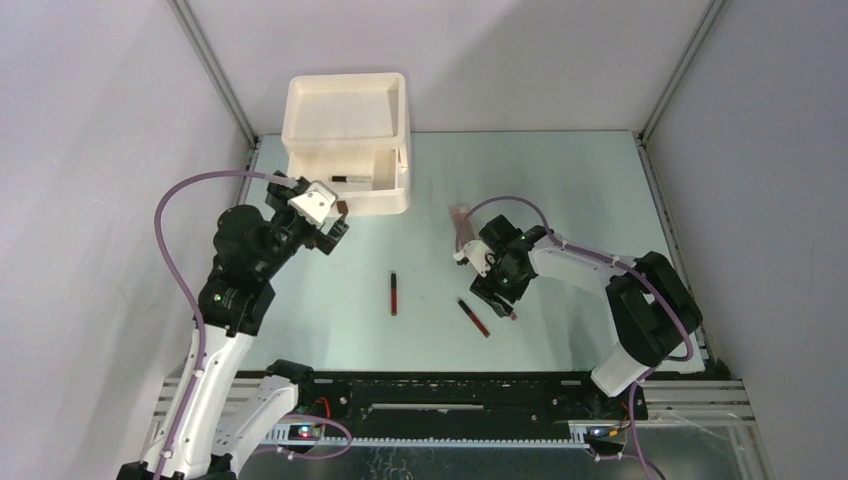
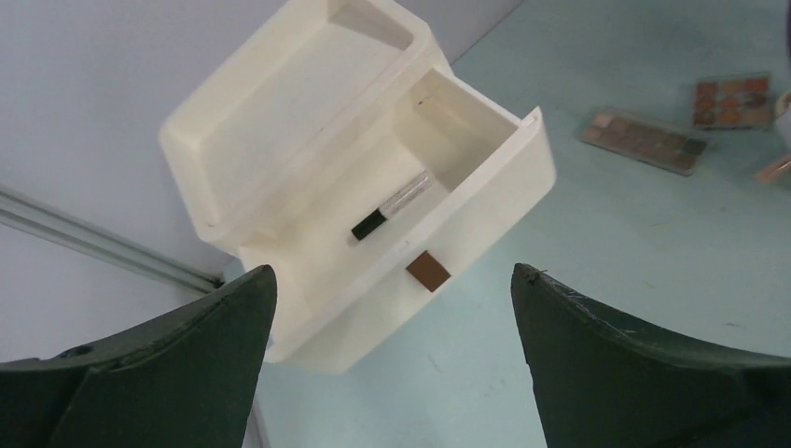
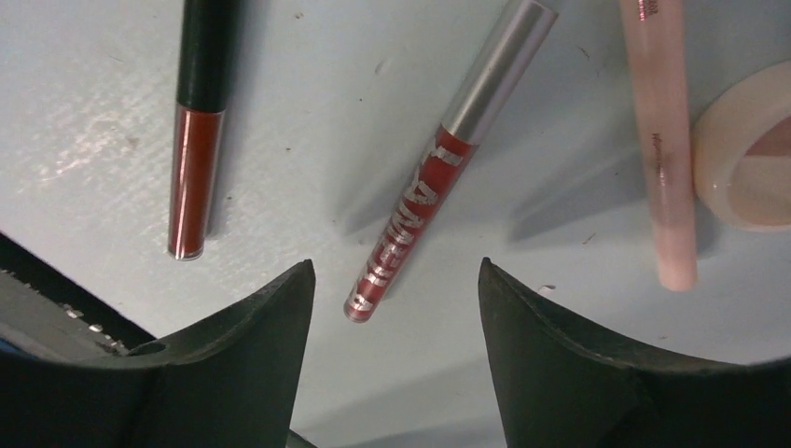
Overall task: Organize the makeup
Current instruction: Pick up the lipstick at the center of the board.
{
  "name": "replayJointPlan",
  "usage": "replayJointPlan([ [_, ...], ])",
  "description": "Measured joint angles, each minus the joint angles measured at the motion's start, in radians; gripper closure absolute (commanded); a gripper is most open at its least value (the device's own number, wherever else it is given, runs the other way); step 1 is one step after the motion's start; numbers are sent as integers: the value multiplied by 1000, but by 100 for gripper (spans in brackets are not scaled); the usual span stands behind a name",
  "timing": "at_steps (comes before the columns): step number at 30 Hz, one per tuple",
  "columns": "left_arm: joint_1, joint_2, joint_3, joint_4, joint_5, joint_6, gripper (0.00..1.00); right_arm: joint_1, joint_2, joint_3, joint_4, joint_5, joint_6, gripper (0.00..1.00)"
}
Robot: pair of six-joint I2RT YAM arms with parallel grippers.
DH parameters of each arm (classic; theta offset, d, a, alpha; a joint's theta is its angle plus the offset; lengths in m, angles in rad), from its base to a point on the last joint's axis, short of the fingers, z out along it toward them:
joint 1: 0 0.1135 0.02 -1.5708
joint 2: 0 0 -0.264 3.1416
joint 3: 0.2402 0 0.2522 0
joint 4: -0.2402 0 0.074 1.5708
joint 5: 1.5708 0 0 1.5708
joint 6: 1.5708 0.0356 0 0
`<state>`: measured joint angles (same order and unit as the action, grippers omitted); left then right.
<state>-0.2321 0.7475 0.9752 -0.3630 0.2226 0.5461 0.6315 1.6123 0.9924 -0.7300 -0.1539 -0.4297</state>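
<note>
The makeup lies spread over the pale table. A red tube with a silver cap [image 3: 438,168] points its red end in between the fingertips of my right gripper [image 3: 394,271], which is open and does not touch it. Left of it lies a dark-red tube with a black cap [image 3: 194,140]; to the right are a pink pencil [image 3: 664,149] and a round compact [image 3: 746,163]. From above, my right gripper [image 1: 497,288] hovers beside that dark-red tube [image 1: 474,316]. Another red tube [image 1: 393,293] lies mid-table. My left gripper [image 2: 392,280] hangs open and empty before the drawer.
The cream drawer box [image 1: 345,105] stands at the back left, its drawer [image 2: 485,163] pulled out with a black-capped clear tube [image 2: 392,207] inside. Two palettes [image 2: 642,140] [image 2: 733,101] lie on the table right of the box. Metal frame posts flank the table.
</note>
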Motion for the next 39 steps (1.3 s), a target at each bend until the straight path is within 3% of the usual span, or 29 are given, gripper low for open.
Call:
replayJointPlan([
  [8,0,-11,-28,43,58,-112,0,39,34,-26,33,90,8,47],
  [16,0,-22,-28,55,74,-134,0,68,38,-27,31,97,8,66],
  [24,0,-12,-28,55,86,-148,0,77,-9,-30,35,92,-16,100],
  [33,0,31,-28,55,203,-216,0,75,-203,140,15,15,-41,100],
  [39,-3,92,-28,192,405,-420,0,47,-317,329,38,-157,-22,100],
])
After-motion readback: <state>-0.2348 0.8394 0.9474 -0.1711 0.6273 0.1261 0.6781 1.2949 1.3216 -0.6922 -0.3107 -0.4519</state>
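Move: The lipstick's middle lies about 2 cm ahead of the right hand, 2 cm to its left and 2 cm below, silver end pointing ahead-left. From the same hand, the dark-capped gloss is some 7 cm left and 1 cm back, the pink tube 7 cm ahead and 1 cm left. From the left hand, the lipstick is roughly 31 cm right, 6 cm back and 32 cm below. Right hand dips, pinches the lipstick's red end, lifts it some 24 cm, veering left; left hand swings right. ##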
